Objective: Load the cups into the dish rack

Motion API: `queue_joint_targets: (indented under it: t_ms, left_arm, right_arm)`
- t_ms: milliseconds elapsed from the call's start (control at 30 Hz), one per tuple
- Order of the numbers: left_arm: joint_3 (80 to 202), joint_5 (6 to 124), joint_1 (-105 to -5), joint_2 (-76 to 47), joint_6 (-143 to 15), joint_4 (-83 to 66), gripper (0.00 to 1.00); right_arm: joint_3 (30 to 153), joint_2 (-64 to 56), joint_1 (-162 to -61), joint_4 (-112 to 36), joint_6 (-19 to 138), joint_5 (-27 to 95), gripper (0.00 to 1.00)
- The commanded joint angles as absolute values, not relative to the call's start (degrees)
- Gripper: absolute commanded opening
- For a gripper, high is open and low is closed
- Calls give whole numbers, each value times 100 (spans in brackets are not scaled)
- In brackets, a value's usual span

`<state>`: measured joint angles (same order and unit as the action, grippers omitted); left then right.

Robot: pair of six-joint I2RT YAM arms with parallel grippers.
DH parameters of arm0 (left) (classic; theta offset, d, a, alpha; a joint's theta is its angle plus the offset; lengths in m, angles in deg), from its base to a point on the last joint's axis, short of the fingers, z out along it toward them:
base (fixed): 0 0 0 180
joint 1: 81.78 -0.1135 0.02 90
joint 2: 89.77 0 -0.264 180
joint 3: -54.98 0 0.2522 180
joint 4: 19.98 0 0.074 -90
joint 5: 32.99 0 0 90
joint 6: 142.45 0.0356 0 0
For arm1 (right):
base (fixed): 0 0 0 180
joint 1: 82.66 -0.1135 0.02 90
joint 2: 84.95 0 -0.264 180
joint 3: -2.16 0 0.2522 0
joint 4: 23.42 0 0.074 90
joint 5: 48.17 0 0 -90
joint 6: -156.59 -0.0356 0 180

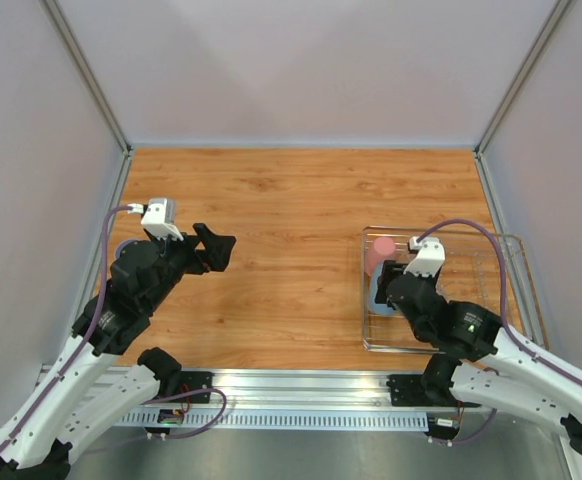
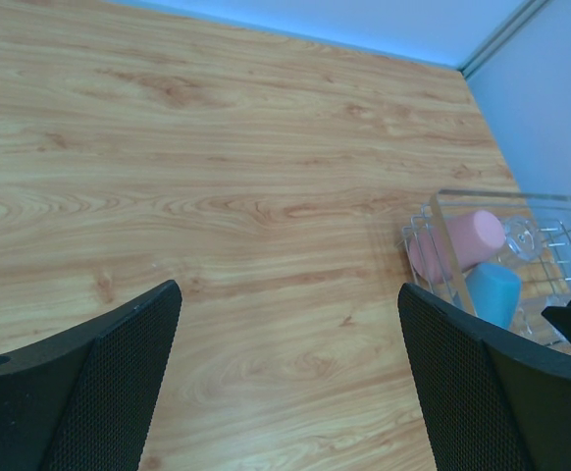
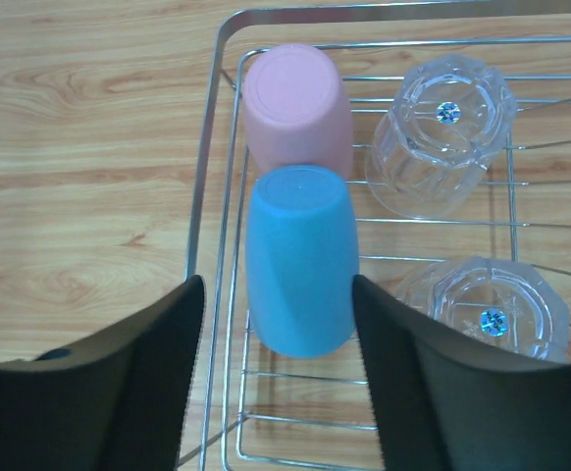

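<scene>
The dish rack [image 3: 212, 177] is a silver wire grid at the right of the table [image 1: 511, 245]. Inside it a pink cup [image 3: 297, 103] and a blue cup [image 3: 300, 260] stand upside down along its left side. Two clear glass tumblers [image 3: 441, 132] [image 3: 487, 309] are inverted beside them. My right gripper [image 3: 276, 287] hovers above the blue cup. Its right finger is above the cup and its left finger stands apart, over the rack rim. My left gripper [image 1: 214, 248] hovers wide open over bare wood [image 2: 287, 292], far left of the rack [image 2: 433, 211].
White enclosure walls with metal corner posts [image 1: 91, 90] surround the wooden table. A metal rail [image 1: 301, 385] runs along the near edge, where both arm bases are mounted.
</scene>
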<state>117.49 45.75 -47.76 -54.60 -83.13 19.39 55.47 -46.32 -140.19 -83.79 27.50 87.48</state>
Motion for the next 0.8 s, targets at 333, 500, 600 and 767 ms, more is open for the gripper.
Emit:
queue_joint_targets:
  t_ms: [333, 500, 600, 767]
  left_arm:
    - [11734, 4708, -4794, -5427, -8190, 1822, 100]
    - [11743, 4700, -4794, -5497, -8154, 1892, 100]
    - [11682, 4655, -4785, -5550, -8181, 1883, 100]
    - [11681, 4655, -4785, -5541, -8190, 1857, 100]
  right_arm:
    - [6276, -3653, -12979, -8333, 3196, 7384, 87]
    - [6618, -3310, -12555, -8490, 3423, 7066, 86]
    - [6628, -3204, -12546, -8255, 3714, 6734, 85]
    - [6592, -2757, -12511, -8147, 3776, 6618, 86]
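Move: Just ahead of the right hand, about 3 cm out and 8 cm below, the blue cup stands bottom-up against the rack's left side. The pink cup is some 8 cm farther out behind it. Of the two clear cups, one lies about 10 cm ahead and 8 cm to the hand's right, the other 2 cm ahead and 11 cm right. From the left hand the blue cup is roughly 32 cm right, level with it, and 20 cm below. Opening its fingers from about half to nearly wide, the right hand first lifts some 1.5 cm over the blue cup, then reaches forward about 2.5 cm while sinking roughly 3 cm from that peak. The wrist tips the fingers down about 15 degrees, and late on the hand slides 2 cm left towards the rack's left side; a touch on the cup can't be made out. ##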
